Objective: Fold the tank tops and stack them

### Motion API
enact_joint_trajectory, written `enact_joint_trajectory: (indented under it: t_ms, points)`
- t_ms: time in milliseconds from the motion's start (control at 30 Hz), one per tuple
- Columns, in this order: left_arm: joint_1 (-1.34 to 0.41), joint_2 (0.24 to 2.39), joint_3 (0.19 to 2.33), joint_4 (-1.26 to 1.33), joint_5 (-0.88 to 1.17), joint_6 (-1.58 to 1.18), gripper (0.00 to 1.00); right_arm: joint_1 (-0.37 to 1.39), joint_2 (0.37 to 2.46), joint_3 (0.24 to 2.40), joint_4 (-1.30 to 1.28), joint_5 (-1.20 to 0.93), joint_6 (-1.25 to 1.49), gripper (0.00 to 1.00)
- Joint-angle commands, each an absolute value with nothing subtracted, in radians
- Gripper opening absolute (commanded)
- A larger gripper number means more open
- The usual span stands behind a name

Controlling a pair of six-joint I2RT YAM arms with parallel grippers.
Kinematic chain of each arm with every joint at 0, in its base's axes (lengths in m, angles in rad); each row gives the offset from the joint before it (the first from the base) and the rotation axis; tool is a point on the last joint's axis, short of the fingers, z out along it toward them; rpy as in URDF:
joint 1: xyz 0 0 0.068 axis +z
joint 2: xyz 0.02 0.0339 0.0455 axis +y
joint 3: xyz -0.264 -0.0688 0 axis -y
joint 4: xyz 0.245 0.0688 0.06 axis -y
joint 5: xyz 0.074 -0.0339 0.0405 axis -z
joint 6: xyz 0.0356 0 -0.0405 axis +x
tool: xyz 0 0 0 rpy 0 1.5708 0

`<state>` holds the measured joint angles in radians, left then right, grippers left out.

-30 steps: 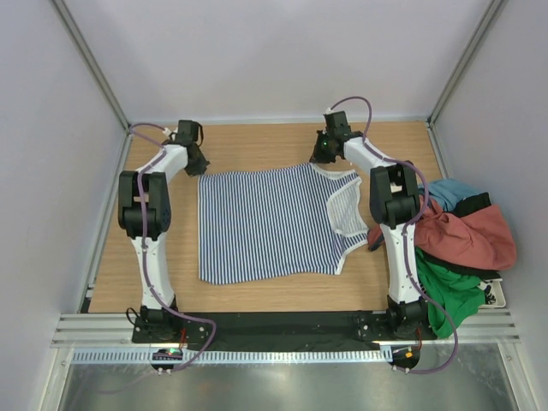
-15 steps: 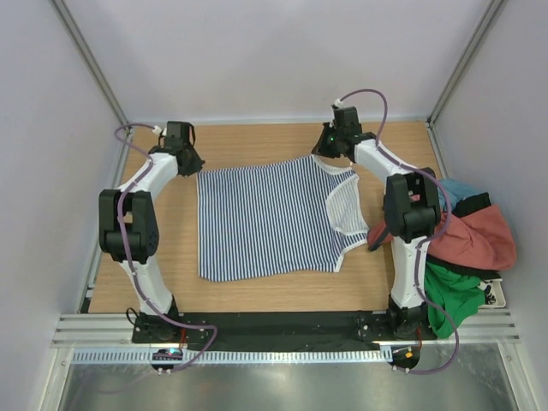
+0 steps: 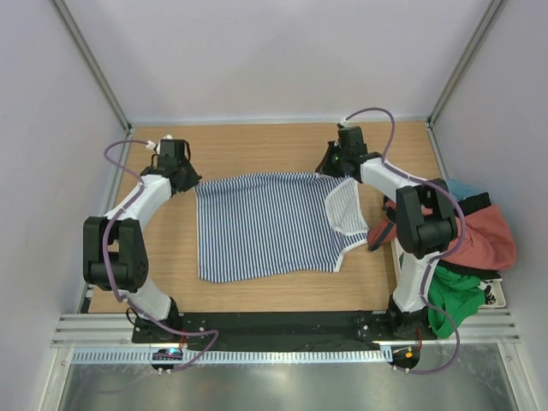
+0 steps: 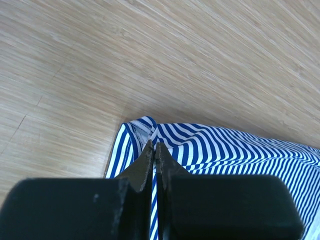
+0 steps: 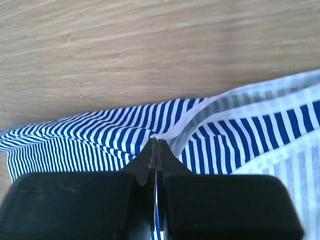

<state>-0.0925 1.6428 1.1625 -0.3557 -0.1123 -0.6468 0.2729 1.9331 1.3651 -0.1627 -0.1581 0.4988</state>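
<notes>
The navy-and-white striped tank top (image 3: pixel 265 227) lies spread on the wooden table, its white-trimmed neck end to the right. My left gripper (image 3: pixel 190 180) is shut on its far left corner; in the left wrist view the striped cloth (image 4: pixel 225 150) runs between the closed tips (image 4: pixel 154 145). My right gripper (image 3: pixel 328 169) is shut on the far right edge near the strap, where striped cloth (image 5: pixel 100 135) bunches at the closed tips (image 5: pixel 156 142). The far edge is raised slightly. The rust-red tank top (image 3: pixel 479 240) lies in a pile at the right.
The pile at the right edge also holds a green garment (image 3: pixel 449 291), a light blue one (image 3: pixel 449 190) and a black one (image 3: pixel 471 204). Bare wooden table (image 3: pixel 257 141) lies beyond the striped top. White walls and metal posts enclose the table.
Both grippers have drawn the striped top's far edge nearer, lifting it off the table. The left arm's elbow swung down and left, the right arm's elbow out to the right.
</notes>
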Motion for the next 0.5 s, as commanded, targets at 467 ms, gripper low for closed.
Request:
enact_joint_trajectory:
  t_ms: [467]
  points:
    - [-0.123, 1.393, 0.898, -0.245, -0.137, -0.644, 0.0, 0.324, 1.648, 1.066, -0.044, -0.005, 0.537, 0.01]
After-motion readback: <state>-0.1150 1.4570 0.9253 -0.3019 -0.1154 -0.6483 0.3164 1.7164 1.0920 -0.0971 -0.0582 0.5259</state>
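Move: Each hand already pinches the striped tank top's far side edge, the left at the hem end, the right at the armhole end. From the left hand the near hem corner lies about 22 cm back, level sideways and 8 cm below. From the right hand the near armhole corner is some 26 cm back, 5 cm to its right and 6 cm below; the neckline's middle is roughly 9 cm back and 6 cm right, and the red cloth's end about 14 cm back and 17 cm right. Both hands draw the pinched far edge steadily back over the rest of the striped tank top, side by side and roughly 5 cm each, towards its near side edge, with the fingers kept shut on the cloth. The left hand sinks about a centimetre on the way while the right stays level and edges slightly to its right, and both keep their slanting, downward point with hardly any turn of the wrists. ##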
